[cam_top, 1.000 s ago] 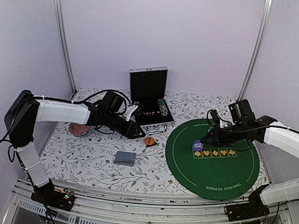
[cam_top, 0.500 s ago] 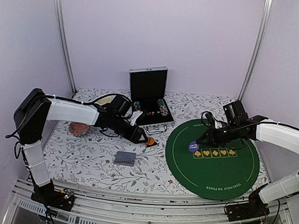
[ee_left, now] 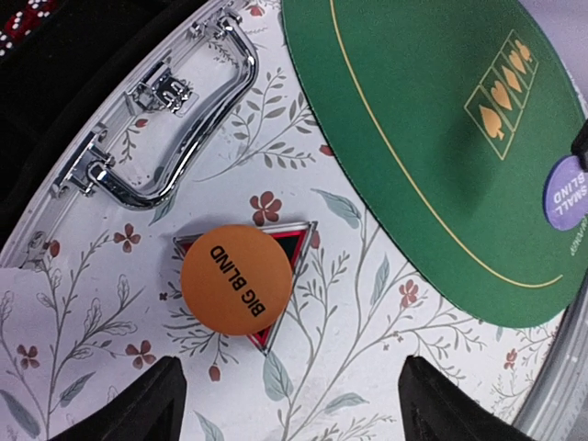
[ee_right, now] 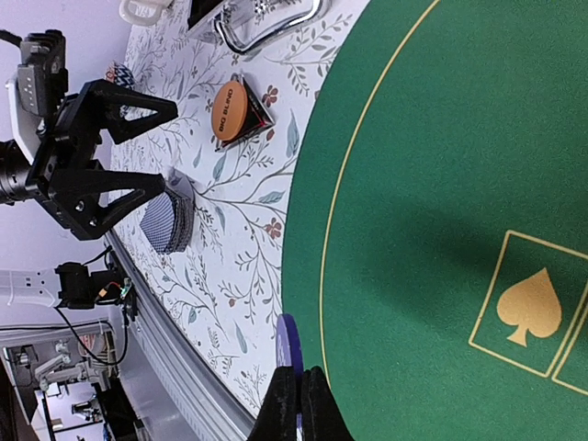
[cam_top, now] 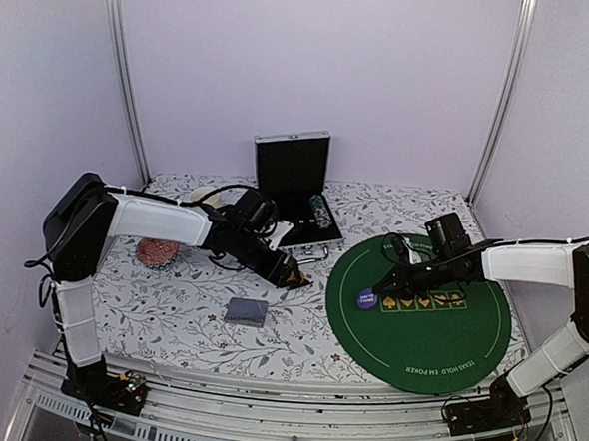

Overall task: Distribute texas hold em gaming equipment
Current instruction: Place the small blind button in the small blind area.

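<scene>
An orange "BIG BLIND" button disc lies on a dark triangular marker on the floral cloth, just left of the green poker mat. My left gripper hovers over it, open wide, with nothing between its fingers. My right gripper is shut on the edge of a purple button disc, held over the mat's left part. A blue-grey-backed deck of cards lies on the cloth nearer the front.
An open black case with striped chips stands at the back; its chrome handle lies close to the orange disc. A reddish chip stack sits at the left. A cream mug stands behind the left arm.
My left gripper has moved right to above the orange disc and opened wider. My right gripper has carried the purple disc leftward and nearer, toward the mat's left edge.
</scene>
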Tool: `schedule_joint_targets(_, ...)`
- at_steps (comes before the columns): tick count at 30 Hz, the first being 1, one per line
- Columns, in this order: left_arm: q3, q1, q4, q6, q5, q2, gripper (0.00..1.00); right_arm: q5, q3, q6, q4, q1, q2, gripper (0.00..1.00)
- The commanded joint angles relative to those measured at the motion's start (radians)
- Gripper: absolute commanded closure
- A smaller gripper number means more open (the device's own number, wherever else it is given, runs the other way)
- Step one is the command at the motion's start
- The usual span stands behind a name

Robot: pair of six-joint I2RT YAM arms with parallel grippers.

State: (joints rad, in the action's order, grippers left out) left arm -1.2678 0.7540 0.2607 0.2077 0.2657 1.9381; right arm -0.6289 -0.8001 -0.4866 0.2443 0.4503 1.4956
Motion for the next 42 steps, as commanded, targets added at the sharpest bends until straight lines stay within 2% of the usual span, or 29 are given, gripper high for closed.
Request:
schedule_joint_targets(1, -0.028, 0.012, 0.031, -0.035, -0.047, 0.019, 0.16, -0.089, 0.051, -0.044, -0.171, -0.004, 0.062, 0.98)
schedule_joint_targets(4, -0.032, 0.016, 0.032, -0.036, -0.046, 0.037, 0.11, -0.107, 0.071, -0.069, -0.241, -0.003, 0.115, 0.98)
schedule_joint_targets(10, -0.036, 0.025, 0.036, -0.034, -0.053, 0.065, 0.11, -0.098, 0.095, -0.1, -0.319, -0.004, 0.199, 0.97)
schedule_joint_targets(19, -0.05, 0.032, 0.036, -0.04, -0.064, 0.082, 0.11, 0.027, 0.049, -0.052, -0.192, -0.004, 0.24, 0.92)
schedule_joint_targets(25, -0.07, 0.038, 0.037, -0.045, -0.061, 0.108, 0.11, 0.034, 0.031, -0.033, -0.169, -0.003, 0.242, 0.91)
schedule_joint_targets(29, -0.091, 0.041, 0.039, -0.051, -0.061, 0.132, 0.11, 0.044, 0.006, -0.026, -0.137, -0.001, 0.236, 0.82)
schedule_joint_targets(32, -0.114, 0.042, 0.044, -0.06, -0.065, 0.15, 0.12, 0.071, -0.028, -0.008, -0.089, 0.001, 0.221, 0.63)
schedule_joint_targets(35, -0.127, 0.044, 0.043, -0.064, -0.081, 0.163, 0.13, 0.107, -0.06, 0.005, -0.035, 0.002, 0.194, 0.5)
schedule_joint_targets(42, -0.15, 0.042, 0.045, -0.088, -0.135, 0.181, 0.15, 0.14, -0.1, 0.03, 0.029, 0.001, 0.146, 0.45)
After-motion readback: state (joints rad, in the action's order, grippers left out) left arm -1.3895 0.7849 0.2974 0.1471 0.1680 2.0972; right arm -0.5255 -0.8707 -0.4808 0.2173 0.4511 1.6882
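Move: The right hand holds the small blind button over its spot on the green mat, which lies about 8 cm below, 1 cm back and 2 cm left. The spade square is roughly 1 cm ahead and 3 cm right, the big blind button some 5 cm ahead and 15 cm left. From the open left hand, the big blind button is about 3 cm ahead, 2 cm right and 5 cm below; the case handle stands 5 cm beyond that button. Down almost straight by about 7 cm goes the right hand, the button still pinched, until it reaches the felt; there the fingers open to about half, let go, and back off forward and up. Meanwhile the left hand sinks some 4 cm towards the big blind button, easing slightly forward and right near the end, fingers still wide. ##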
